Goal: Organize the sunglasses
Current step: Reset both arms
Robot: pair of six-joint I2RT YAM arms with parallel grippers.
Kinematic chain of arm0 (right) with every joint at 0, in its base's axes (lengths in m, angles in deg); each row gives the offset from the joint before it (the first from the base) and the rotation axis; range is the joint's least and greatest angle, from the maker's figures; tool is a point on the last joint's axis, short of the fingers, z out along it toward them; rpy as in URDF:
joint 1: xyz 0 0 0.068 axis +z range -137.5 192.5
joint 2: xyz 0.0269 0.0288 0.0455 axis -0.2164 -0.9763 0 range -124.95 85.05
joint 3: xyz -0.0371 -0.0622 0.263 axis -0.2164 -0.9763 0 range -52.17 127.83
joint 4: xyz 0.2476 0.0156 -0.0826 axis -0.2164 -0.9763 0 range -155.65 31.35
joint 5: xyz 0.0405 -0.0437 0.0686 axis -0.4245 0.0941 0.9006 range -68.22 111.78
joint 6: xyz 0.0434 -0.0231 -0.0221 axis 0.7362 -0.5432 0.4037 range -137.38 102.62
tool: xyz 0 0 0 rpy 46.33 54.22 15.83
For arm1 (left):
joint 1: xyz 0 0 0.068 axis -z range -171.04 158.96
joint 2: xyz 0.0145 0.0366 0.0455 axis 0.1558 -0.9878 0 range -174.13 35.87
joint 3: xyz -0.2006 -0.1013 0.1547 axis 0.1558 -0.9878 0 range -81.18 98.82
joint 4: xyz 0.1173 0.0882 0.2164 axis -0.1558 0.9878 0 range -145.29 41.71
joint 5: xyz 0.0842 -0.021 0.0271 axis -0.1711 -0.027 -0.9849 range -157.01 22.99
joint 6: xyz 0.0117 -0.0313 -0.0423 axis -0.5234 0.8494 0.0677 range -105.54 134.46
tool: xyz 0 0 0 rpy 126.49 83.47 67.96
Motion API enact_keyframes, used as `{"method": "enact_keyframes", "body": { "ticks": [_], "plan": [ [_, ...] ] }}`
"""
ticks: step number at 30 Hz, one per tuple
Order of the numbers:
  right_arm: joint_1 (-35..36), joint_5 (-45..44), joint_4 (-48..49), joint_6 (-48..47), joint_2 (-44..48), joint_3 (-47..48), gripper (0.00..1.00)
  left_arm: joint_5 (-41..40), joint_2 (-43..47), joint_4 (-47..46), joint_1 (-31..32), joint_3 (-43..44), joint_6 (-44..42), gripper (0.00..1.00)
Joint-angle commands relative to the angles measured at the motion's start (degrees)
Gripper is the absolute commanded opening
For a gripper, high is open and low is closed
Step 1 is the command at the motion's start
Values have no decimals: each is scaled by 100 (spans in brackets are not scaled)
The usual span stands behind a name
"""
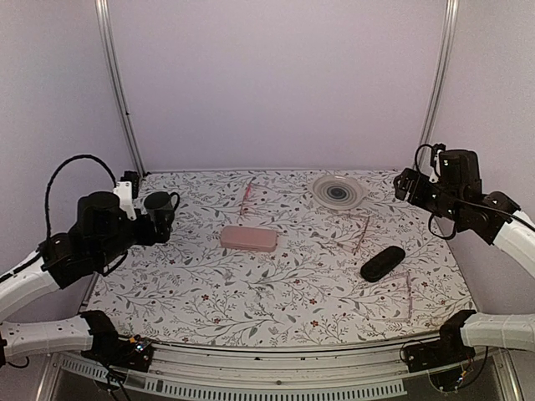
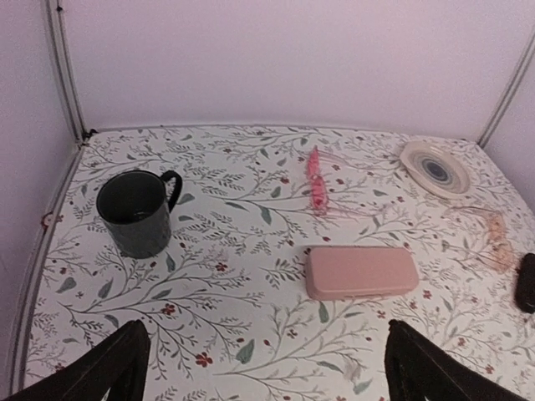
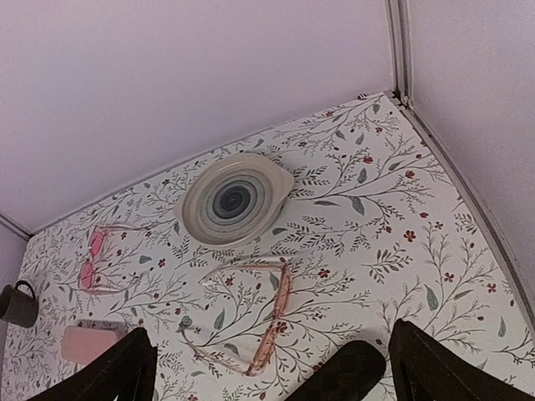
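Observation:
No sunglasses with a black wire frame show in any view; they are hidden or out of view. My left gripper (image 2: 267, 376) is open and hovers over the table's left front, short of a pink hard case (image 2: 361, 271). Raised at the back right, my right gripper (image 3: 272, 363) is also open, with nothing between its fingers. Below it lie a pale pink clear-lensed pair of glasses (image 3: 267, 322) and a black oval case (image 3: 338, 372).
A dark mug (image 1: 159, 209) stands at the left. A pink-tinted pair of glasses (image 1: 247, 196) lies at the back middle, near a striped plate (image 1: 338, 190). Another pale pair (image 1: 407, 296) lies near the right front. Metal posts stand at the back corners.

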Motion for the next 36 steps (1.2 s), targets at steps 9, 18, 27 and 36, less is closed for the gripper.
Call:
{"method": "enact_keyframes", "body": {
  "ticks": [9, 18, 27, 36],
  "plan": [
    [-954, 1082, 1410, -344, -66, -720, 99, 67, -1976, -3278, -1708, -444, -1968, 99],
    [-949, 1410, 1529, -251, -166, -1102, 99, 626, -1322, -1782, -1717, 46, -2055, 99],
    [-954, 1730, 1406, -42, -342, -1335, 99, 1196, -379, -782, -1718, -172, -2050, 99],
    [-954, 1892, 1480, 94, -255, -1411, 99, 1298, 439, -697, -1720, -673, -2252, 99]
  ]
}}
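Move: The closed pink glasses case lies untouched, about 9 cm ahead of the left hand, 19 to its right and 22 below; the mug stands some 16 ahead, 7 left and 20 below. From the right hand the pink case is roughly 42 cm to the left, level ahead and 26 below. Nearer the right hand, all some 26 down, are the amber glasses 3 ahead and 12 left, the plate 18 ahead and 13 left, and the black case 8 back and 4 left. Nothing is grasped; both empty hands stay wide open above the table. The left swings out about 9 cm forward, dipping and drifting left towards the mug with its left side rolling up some 15 degrees, then climbs and draws back, ending near its starting height. The right edges right and slightly forward, then eases back left as it sinks, about 8 cm lower in all. ##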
